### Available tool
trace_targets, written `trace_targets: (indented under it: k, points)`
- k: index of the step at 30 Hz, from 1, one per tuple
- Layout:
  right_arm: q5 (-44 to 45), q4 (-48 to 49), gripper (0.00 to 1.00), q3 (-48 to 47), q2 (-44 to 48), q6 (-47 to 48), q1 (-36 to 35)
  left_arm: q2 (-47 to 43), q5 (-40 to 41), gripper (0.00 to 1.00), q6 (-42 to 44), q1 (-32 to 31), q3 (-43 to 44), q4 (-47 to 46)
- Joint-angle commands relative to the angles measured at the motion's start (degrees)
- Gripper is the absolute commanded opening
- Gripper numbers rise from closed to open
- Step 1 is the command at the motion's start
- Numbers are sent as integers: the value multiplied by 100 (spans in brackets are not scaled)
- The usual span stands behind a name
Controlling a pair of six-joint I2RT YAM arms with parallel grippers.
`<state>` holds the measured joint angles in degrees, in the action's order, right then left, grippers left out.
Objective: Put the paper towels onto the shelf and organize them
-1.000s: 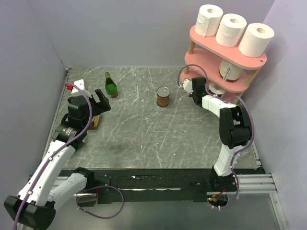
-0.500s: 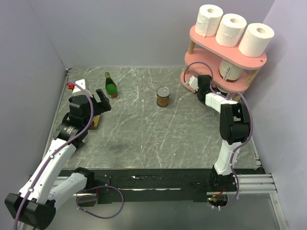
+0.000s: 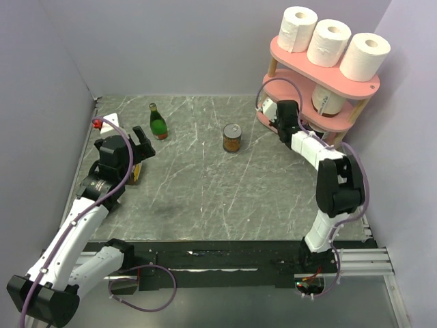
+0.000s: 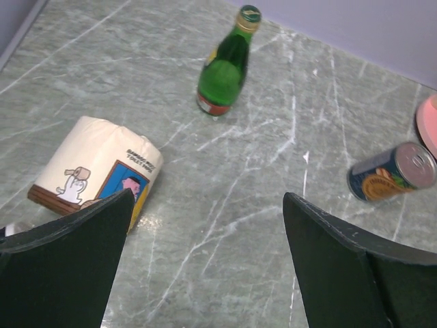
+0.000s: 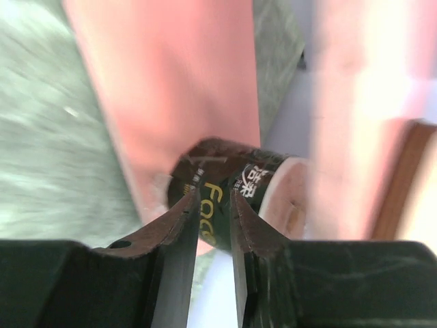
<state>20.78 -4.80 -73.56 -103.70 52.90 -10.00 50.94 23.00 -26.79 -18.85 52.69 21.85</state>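
Three white paper towels (image 3: 298,29) (image 3: 328,42) (image 3: 364,56) stand in a row on the top board of the pink shelf (image 3: 285,55). My right gripper (image 3: 268,113) (image 5: 214,195) is at the shelf's left end, low down, shut to a thin slit. Just beyond its tips a dark-wrapped roll (image 5: 263,176) lies on a pink board; nothing shows between the fingers. Another wrapped roll (image 3: 326,101) stands on the middle board. At the table's left my left gripper (image 3: 140,147) (image 4: 208,205) hangs open over bare table, beside a roll in a cartoon-printed wrapper (image 4: 95,171).
A green glass bottle (image 3: 158,121) (image 4: 224,68) stands at the back left. A tin can (image 3: 232,137) (image 4: 392,171) stands mid-table, between the bottle and the shelf. Grey walls close in the table on the left, back and right.
My right gripper has risen and moved back along the shelf's left end. The left arm has hardly moved.
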Motion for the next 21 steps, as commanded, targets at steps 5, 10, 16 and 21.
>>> trace_targets:
  k: [5,10,16,21]
  points:
    - [-838,-469,36,438,1782,-2028,-941,293,951,96,-1063,48,233,609]
    - [-1619,-829,61,816,2757,-3136,-1434,355,452,96,-1715,776,120,1189]
    - [-1910,-549,99,1396,3584,-3804,-2023,197,-375,99,-2339,1489,-443,796]
    - [-2235,-628,99,1555,4164,-4384,-2278,399,-1113,99,-2270,1727,-874,-65]
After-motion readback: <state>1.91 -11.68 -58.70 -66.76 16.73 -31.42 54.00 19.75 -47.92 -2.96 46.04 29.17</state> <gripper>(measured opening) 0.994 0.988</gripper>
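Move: The cat-print paper towel lies about 6 cm ahead of the left hand, 10 cm to its left and 21 cm below; the green bottle stands 22 cm ahead and 2 cm right, and a black towel 8 cm back and 17 cm left. From the right hand the cat-print towel is some 13 cm back and 67 cm left; the shelved black towel is 5 cm ahead and 8 cm right, the can 1 cm ahead and 26 cm left. The shelved black paper towel is left behind as the right hand backs out of the shelf, sweeping about 19 cm left, 16 cm back and 11 cm up, its left side rolling up strongly while the fingers go from a third open to wide. Towards the cat-print towel the left hand sinks 9 cm and shifts left, turning counter-clockwise and tipping down with open fingers, still clear of it. ##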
